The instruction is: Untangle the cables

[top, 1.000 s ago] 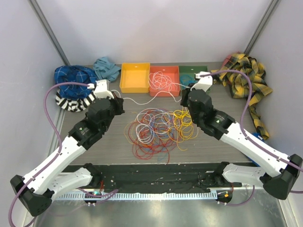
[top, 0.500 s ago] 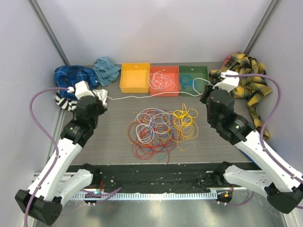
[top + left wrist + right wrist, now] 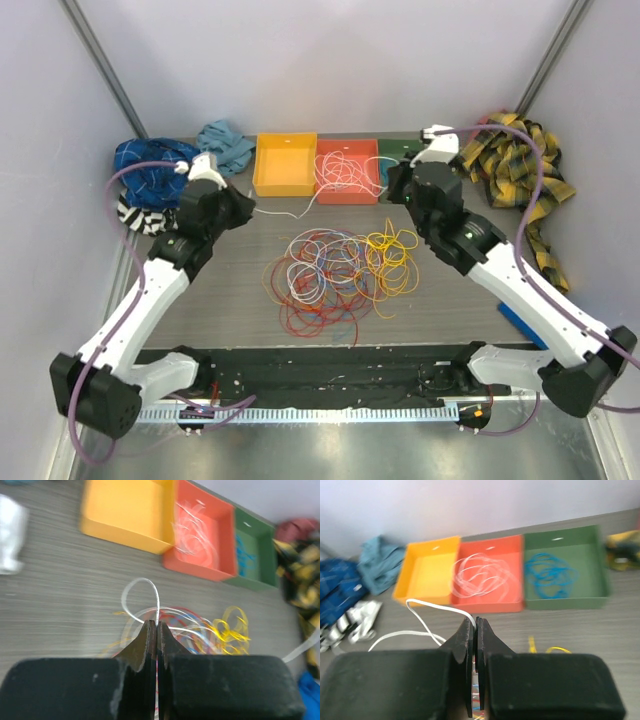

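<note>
A tangle of red, white, blue and orange cables (image 3: 325, 272) lies mid-table, with yellow loops (image 3: 390, 252) at its right side. My left gripper (image 3: 247, 208) is shut on one end of a white cable (image 3: 290, 214); the strand rises from the closed tips (image 3: 157, 624) in a loop (image 3: 137, 587). My right gripper (image 3: 393, 187) hangs in front of the trays, shut on the same white cable (image 3: 437, 607), which sags left from its tips (image 3: 476, 620). The tangle shows blurred beyond the left fingers (image 3: 200, 625).
At the back stand a yellow tray (image 3: 284, 165), a red tray (image 3: 347, 172) holding white cables (image 3: 482, 577), and a green tray (image 3: 565, 570) holding blue cables (image 3: 550, 572). Blue, teal and striped cloths (image 3: 150, 165) lie back left, a yellow plaid cloth (image 3: 515, 165) back right.
Both arms swung apart, stretching the white cable, then came back toward the trays. The cable now hangs slack between them, clear of the tangle.
</note>
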`<state>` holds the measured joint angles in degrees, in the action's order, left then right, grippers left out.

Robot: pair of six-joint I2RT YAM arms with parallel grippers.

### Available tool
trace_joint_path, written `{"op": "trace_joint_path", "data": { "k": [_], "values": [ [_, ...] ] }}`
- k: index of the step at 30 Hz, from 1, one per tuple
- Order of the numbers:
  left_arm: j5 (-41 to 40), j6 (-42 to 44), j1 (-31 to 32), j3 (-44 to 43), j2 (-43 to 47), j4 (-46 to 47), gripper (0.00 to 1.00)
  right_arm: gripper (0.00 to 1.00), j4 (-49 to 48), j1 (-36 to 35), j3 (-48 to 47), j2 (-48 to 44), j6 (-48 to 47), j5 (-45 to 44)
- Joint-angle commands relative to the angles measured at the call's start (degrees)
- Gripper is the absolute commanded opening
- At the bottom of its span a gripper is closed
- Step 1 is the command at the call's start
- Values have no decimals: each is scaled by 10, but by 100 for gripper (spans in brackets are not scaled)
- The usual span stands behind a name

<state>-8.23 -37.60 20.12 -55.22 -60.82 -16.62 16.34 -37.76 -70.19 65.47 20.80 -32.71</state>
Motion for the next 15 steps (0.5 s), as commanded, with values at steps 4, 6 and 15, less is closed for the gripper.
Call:
{"op": "trace_joint_path", "data": {
  "k": [4, 6, 15],
  "values": [
    [186, -26, 3, -104, -52, 67, 0, 1, -95, -5, 11, 37, 35, 179],
    [172, -23, 3, -113, -47, 64, 0, 1, -100, -4, 21, 36, 35, 151],
    [147, -19, 3, -153, -105, 72, 0, 1, -85, 13, -103, 170, 4, 74]
  ]
}}
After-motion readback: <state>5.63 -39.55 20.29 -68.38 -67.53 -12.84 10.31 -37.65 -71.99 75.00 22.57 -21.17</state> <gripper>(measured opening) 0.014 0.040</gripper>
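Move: The red bin with the bulk of the white cable is about 20 cm ahead, 18 cm right and 22 cm below the left hand; from the right hand, 20 ahead, 7 left and 31 below. The yellow bin stands some 15 cm left of the red bin, the green bin 15 cm right of it. The tangled cables lie roughly 2 cm back, 18 right and 24 below the left hand; from the right, 2 back, 8 left and 34 below. Keep both grippers shut on the white cable and swing them towards each other. Bring the left gripper about 5 cm right, then lift it some 8 cm while it turns clockwise and tips up slightly. Carry the right gripper 6 cm left towards the red bin, sinking 3 cm and turning counter-clockwise, then ease it forward. ##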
